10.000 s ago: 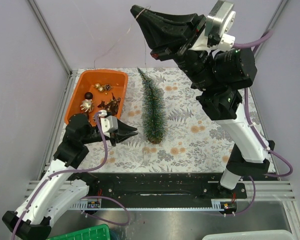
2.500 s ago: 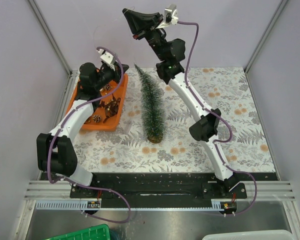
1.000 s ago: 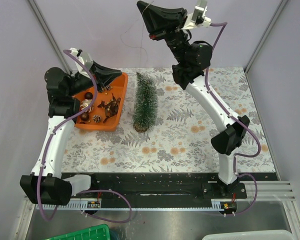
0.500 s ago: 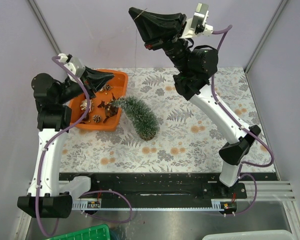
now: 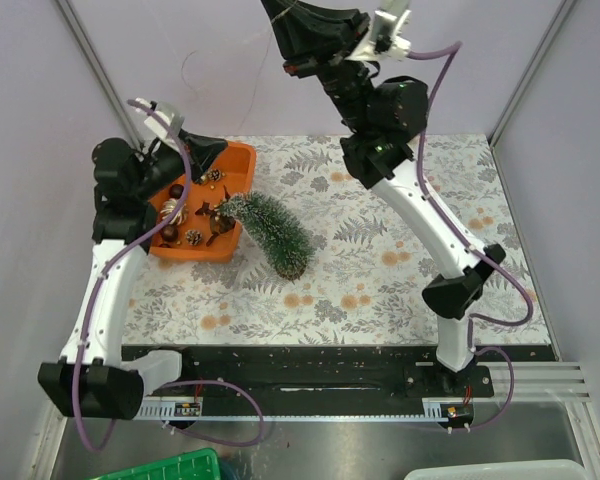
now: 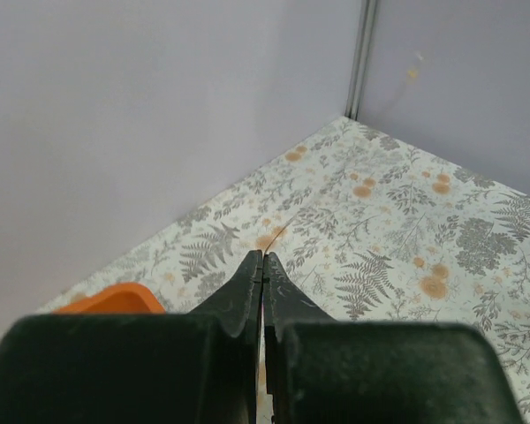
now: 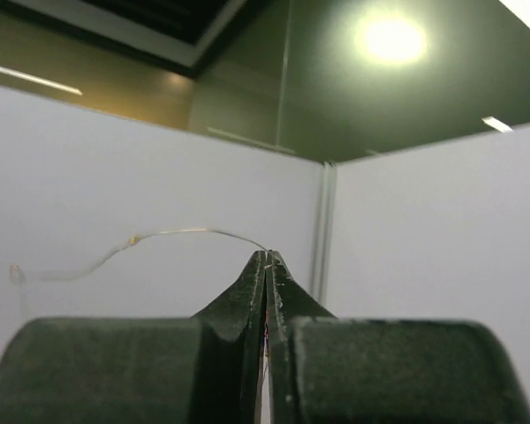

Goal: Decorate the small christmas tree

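The small christmas tree (image 5: 270, 232), dark green with frosty tips, is tipped over to the left; its tip reaches the right rim of the orange tray (image 5: 242, 160) and its brown base (image 5: 293, 266) points toward me. My left gripper (image 5: 223, 147) hovers over the tray's far end, shut on a thin wire (image 6: 285, 232) that leaves its tips (image 6: 263, 254). High above the tree, my right gripper (image 5: 268, 8) is also shut on a thin wire (image 7: 185, 231), which arcs left from its tips (image 7: 267, 254) and carries tiny beads.
Gold and brown ornaments and pine cones (image 5: 185, 215) lie in the tray. Lilac walls with metal corner posts (image 5: 100, 70) close in the floral-patterned table (image 5: 400, 250). A green bin (image 5: 170, 468) and a white bin (image 5: 500, 470) sit below the front rail.
A second ago the tree stood upright; it has toppled left toward the tray and stays there. The right gripper has sunk slightly, and the left has shifted over the tray.
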### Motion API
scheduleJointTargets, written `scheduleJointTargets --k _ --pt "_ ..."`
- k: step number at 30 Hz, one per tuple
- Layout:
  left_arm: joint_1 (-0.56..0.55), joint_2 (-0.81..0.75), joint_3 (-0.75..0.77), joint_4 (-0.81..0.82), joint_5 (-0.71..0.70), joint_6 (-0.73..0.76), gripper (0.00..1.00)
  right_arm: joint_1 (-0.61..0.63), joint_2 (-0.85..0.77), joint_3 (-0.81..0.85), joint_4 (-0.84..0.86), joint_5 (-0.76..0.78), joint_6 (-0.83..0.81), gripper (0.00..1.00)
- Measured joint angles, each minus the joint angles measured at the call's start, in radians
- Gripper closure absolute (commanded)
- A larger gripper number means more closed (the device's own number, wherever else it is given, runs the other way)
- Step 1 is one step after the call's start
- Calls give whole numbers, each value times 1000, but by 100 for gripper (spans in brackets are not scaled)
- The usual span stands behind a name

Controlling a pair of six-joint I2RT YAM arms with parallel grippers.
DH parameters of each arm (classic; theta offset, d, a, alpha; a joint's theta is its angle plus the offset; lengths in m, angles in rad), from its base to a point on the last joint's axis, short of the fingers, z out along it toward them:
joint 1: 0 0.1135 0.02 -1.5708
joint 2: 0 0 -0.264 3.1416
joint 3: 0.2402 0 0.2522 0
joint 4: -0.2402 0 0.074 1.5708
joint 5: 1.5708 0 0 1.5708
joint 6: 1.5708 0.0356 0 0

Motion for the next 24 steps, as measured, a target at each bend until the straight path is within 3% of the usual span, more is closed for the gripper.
scheduleJointTargets --k 8,11,14,17,24 --pt "-48 99 -65 -11 -99 5 99 -50 147 18 -103 61 -72 100" --pt "-57 98 -103 11 -100 3 60 -84 169 12 -124 95 -73 100" --pt "-64 98 -143 35 -89 -8 37 -120 160 -39 -102 147 -83 100" --pt "-67 98 -162 38 -77 -23 1 -160 138 -111 -94 190 -89 100" --pt "-58 39 -138 -91 -106 64 1 -253 -18 -433 -62 271 -95 100"
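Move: The Christmas tree, leaning with its top towards my left, has its middle about 9 cm back, 8 cm to the right and some 28 cm below my left hand, which pinches one part of the thin gold wire. The orange box lies about 5 cm ahead, 12 cm left and 40 cm below that hand. From my raised right hand, also gripping the wire, the tree is roughly 5 cm back, 4 cm left and 57 cm down. I bring my left hand down about 10 cm beside the leaning top of the tree, tipping it slightly downward, and on the way open its shut fingers fully to let go of the wire. My right hand keeps its pinch and sweeps some 20 cm forward while sinking nearly as far, first drifting left, then right, tilting forward and turning clockwise. ##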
